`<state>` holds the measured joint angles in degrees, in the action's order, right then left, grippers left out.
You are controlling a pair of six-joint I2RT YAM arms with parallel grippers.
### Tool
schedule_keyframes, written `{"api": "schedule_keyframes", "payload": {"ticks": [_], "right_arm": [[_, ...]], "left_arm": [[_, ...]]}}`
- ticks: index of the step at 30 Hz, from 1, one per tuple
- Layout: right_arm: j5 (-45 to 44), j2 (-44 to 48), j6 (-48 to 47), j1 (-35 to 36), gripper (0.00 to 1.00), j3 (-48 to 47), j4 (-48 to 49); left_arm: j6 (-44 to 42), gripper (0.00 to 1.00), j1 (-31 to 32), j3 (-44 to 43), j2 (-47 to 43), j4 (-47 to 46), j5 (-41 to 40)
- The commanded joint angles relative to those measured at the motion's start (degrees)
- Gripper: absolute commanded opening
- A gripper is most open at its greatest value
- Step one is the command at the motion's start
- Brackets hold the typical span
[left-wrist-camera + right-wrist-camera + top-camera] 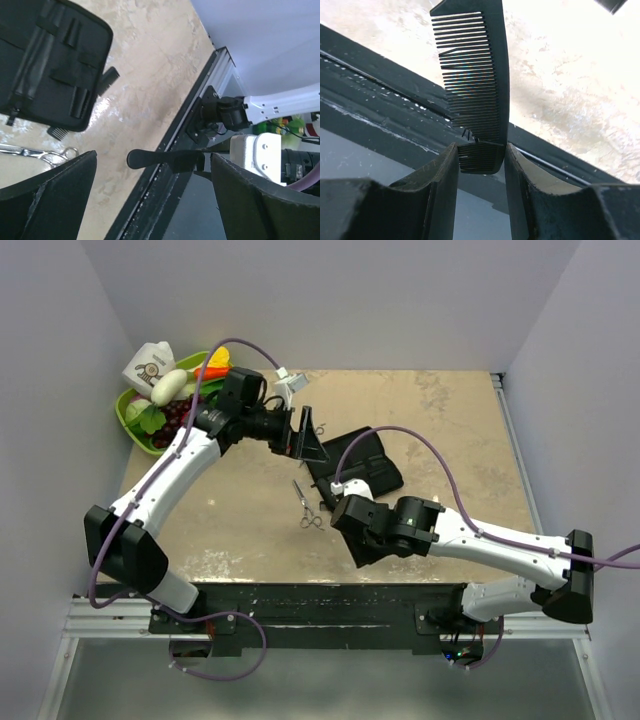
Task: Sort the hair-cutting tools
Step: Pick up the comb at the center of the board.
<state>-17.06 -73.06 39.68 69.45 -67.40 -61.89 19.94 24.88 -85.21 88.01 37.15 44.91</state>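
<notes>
A black comb (480, 75) stands between my right gripper's (481, 156) fingers, which are shut on its lower end, above the table's near edge. In the top view the right gripper (358, 540) sits just right of one pair of silver scissors (307, 505) lying on the table. The open black case (365, 465) lies behind it. My left gripper (308, 438) hovers at the case's left end with its jaws wide apart. The left wrist view shows the case (50, 65) and the scissors (40, 152). A slim dark bar (165, 160) juts into the left gripper's (152, 170) gap; I cannot tell what it is.
A green basket (128, 418) of toy food with a white carton (150, 365) stands at the back left. A black rail (300, 600) runs along the near edge. Grey walls close in the table on three sides. Black toothed ends (107, 80) stick out from under the case.
</notes>
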Motion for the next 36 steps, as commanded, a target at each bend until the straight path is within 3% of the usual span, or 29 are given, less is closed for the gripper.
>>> {"api": "schedule_keyframes", "payload": {"ticks": [1,18,36], "right_arm": [[-2.2,2.8,-5.3,0.2,0.31,-3.9,0.0],[-4.3,0.6,-14.7,0.3,0.30,-7.2,4.0],[-8.1,1.1,-15.9,0.3,0.30,-7.6,4.3]], "left_arm": [[0.3,0.99,0.3,0.0,-0.5,2.9,7.1],[4.6,0.90,0.3,4.8,-2.5,-1.1,13.5],[5.4,0.63,0.3,6.7,-3.8,-2.0,15.1]]}}
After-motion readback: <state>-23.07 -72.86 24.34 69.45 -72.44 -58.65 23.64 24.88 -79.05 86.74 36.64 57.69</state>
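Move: The comb, already held in my right hand, has its middle about 10 cm back from my left hand, 8 cm to its right and 6 cm lower, its free end pointing at my open left fingers. From my right hand, those left fingers are roughly 18 cm ahead, 9 cm left and 10 cm up. Below my left hand by some 27 cm lie the black case, 4 cm ahead and 10 cm right, and the scissors, 4 cm back and straight below. I bring my two hands together over the comb: my left hand draws back about 4.5 cm towards the comb's free end, its wrist turning slightly, and its wide-open fingers close by about a third around that end. Meanwhile my right hand keeps its pinch, lifting the comb about 4 cm and carrying it 3 cm forward while tilting its fingertips some 10 degrees farther forward and turning a little counter-clockwise. ##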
